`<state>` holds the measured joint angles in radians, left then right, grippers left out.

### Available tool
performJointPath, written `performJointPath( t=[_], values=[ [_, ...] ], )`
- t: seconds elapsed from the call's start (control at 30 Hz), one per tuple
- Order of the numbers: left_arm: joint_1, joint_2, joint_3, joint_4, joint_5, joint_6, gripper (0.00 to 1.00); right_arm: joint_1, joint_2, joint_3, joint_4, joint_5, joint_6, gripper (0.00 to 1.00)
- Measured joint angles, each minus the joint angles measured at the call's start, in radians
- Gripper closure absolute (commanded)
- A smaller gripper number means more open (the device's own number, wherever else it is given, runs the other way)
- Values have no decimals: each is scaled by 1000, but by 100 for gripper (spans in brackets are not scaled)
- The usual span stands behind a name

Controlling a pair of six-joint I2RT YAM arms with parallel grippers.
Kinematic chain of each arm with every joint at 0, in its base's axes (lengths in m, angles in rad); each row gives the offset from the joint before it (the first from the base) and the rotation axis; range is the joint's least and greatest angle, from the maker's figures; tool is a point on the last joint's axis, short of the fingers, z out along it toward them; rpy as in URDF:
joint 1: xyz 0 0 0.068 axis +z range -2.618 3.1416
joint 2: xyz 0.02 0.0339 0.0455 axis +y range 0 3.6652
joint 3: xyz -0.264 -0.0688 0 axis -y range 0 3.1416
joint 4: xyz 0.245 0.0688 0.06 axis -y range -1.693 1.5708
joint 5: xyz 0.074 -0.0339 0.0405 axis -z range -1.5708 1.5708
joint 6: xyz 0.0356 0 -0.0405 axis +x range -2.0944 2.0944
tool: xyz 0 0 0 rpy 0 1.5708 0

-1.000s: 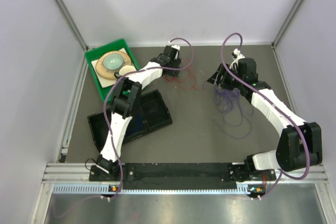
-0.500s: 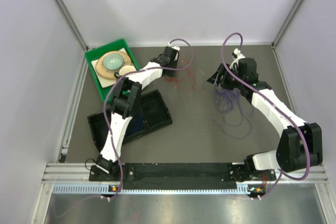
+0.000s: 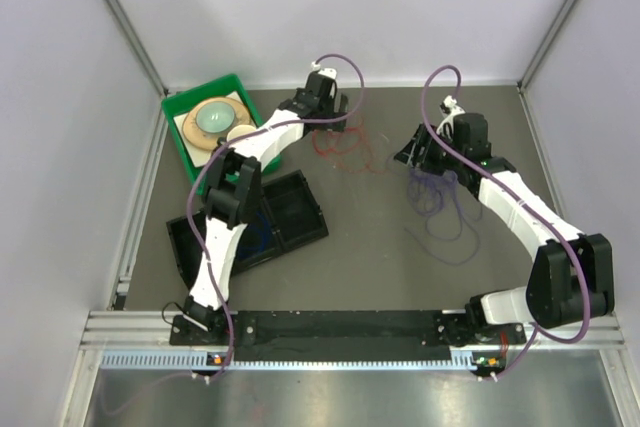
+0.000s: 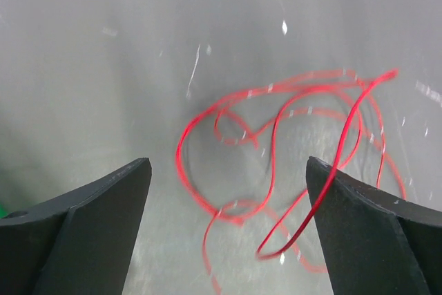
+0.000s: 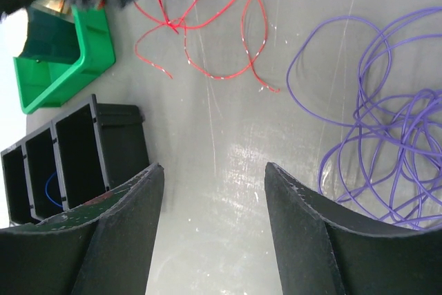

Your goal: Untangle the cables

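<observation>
A thin red cable (image 3: 345, 147) lies in loose loops on the grey table, right of my left gripper (image 3: 322, 107). In the left wrist view that gripper (image 4: 228, 191) hovers open and wide above the red cable (image 4: 276, 136), holding nothing. A tangle of purple cable (image 3: 438, 202) lies under and near my right gripper (image 3: 415, 152). In the right wrist view the right gripper (image 5: 214, 191) is open over bare table. The purple cable (image 5: 387, 143) sits to its right and the red cable (image 5: 207, 32) farther ahead. A blue cable (image 5: 52, 184) shows inside a black tray compartment.
A green bin (image 3: 175, 112) holding a plate stands at the back left, also seen as the green bin (image 5: 62, 60) in the right wrist view. A black compartment tray (image 3: 290, 212) lies left of centre. Walls enclose the table on three sides.
My left gripper opened wide over the red cable and rose a little. The red loops now lie loose. The right arm stayed put.
</observation>
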<state>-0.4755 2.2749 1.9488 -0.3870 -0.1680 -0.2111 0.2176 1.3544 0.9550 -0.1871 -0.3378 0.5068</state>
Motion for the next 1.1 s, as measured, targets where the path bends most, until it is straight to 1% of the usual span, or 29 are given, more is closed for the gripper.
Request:
performJointPath(
  t=[0.1, 0.17, 0.33, 0.57, 0.6, 0.63, 0.67, 0.73, 0.77, 0.8, 0.87, 0.9, 0.97, 1.0, 1.1],
  values=[
    [5, 82, 108, -10, 8, -12, 1, 0, 0, -2, -2, -1, 1, 40],
    [10, 122, 139, -10, 19, -24, 1, 0, -5, -9, -3, -1, 1, 40],
    [17, 187, 169, -31, 25, -40, 1, 0, -13, -20, -8, -1, 0, 40],
    [18, 204, 170, -47, 23, -49, 1, 0, -13, -26, -7, -8, 2, 41],
    [18, 205, 170, -47, 23, -49, 3, 0, -13, -26, -7, -8, 3, 41],
    [18, 205, 170, -48, 23, -49, 7, 0, -13, -26, -7, -8, 3, 41],
    [18, 205, 170, -47, 23, -50, 19, 0, -13, -26, -7, -8, 3, 41],
    [18, 206, 170, -48, 24, -48, 31, 0, -13, -26, -7, -8, 3, 41],
    [18, 206, 170, -48, 25, -53, 46, 0, -13, -26, -7, -8, 3, 42],
    [18, 206, 170, -48, 25, -53, 50, 0, -13, -26, -7, -8, 3, 42],
    [18, 206, 170, -49, 27, -56, 65, 0, -13, -26, -7, -8, 3, 42],
    [18, 206, 169, -48, 29, -57, 77, 0, -13, -26, -7, -8, 3, 41],
    [18, 204, 162, -43, 29, -63, 89, 0, -13, -26, -7, -8, 3, 42],
    [18, 203, 155, -38, 29, -63, 100, 0, -13, -26, -7, -8, 4, 42],
    [18, 196, 145, -37, 30, -67, 100, 0, -13, -26, -7, -10, 10, 42]
  ],
)
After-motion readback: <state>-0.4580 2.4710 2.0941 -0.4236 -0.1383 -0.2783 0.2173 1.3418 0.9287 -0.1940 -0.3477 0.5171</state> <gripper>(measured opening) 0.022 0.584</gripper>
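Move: Strands at the left end of the red cable lie roughly 2 cm ahead of the left hand, straight in line and some 7 cm below. From the same hand, the purple cable pile sits about 16 cm back and 23 cm to the right, and the green bin is about level and 24 cm to the left. From the right hand, those red strands are roughly 20 cm ahead, 17 cm left and 15 cm lower. The left hand, fingers wide open, first pushes out some 2 cm and then sinks, ending about 6 cm lower at the left end of the red cable, with the fingers tipping down only about five degrees. There it stays low while the fingers go from wide open to shut, pinching the red strands between the fingertips close above the table. ##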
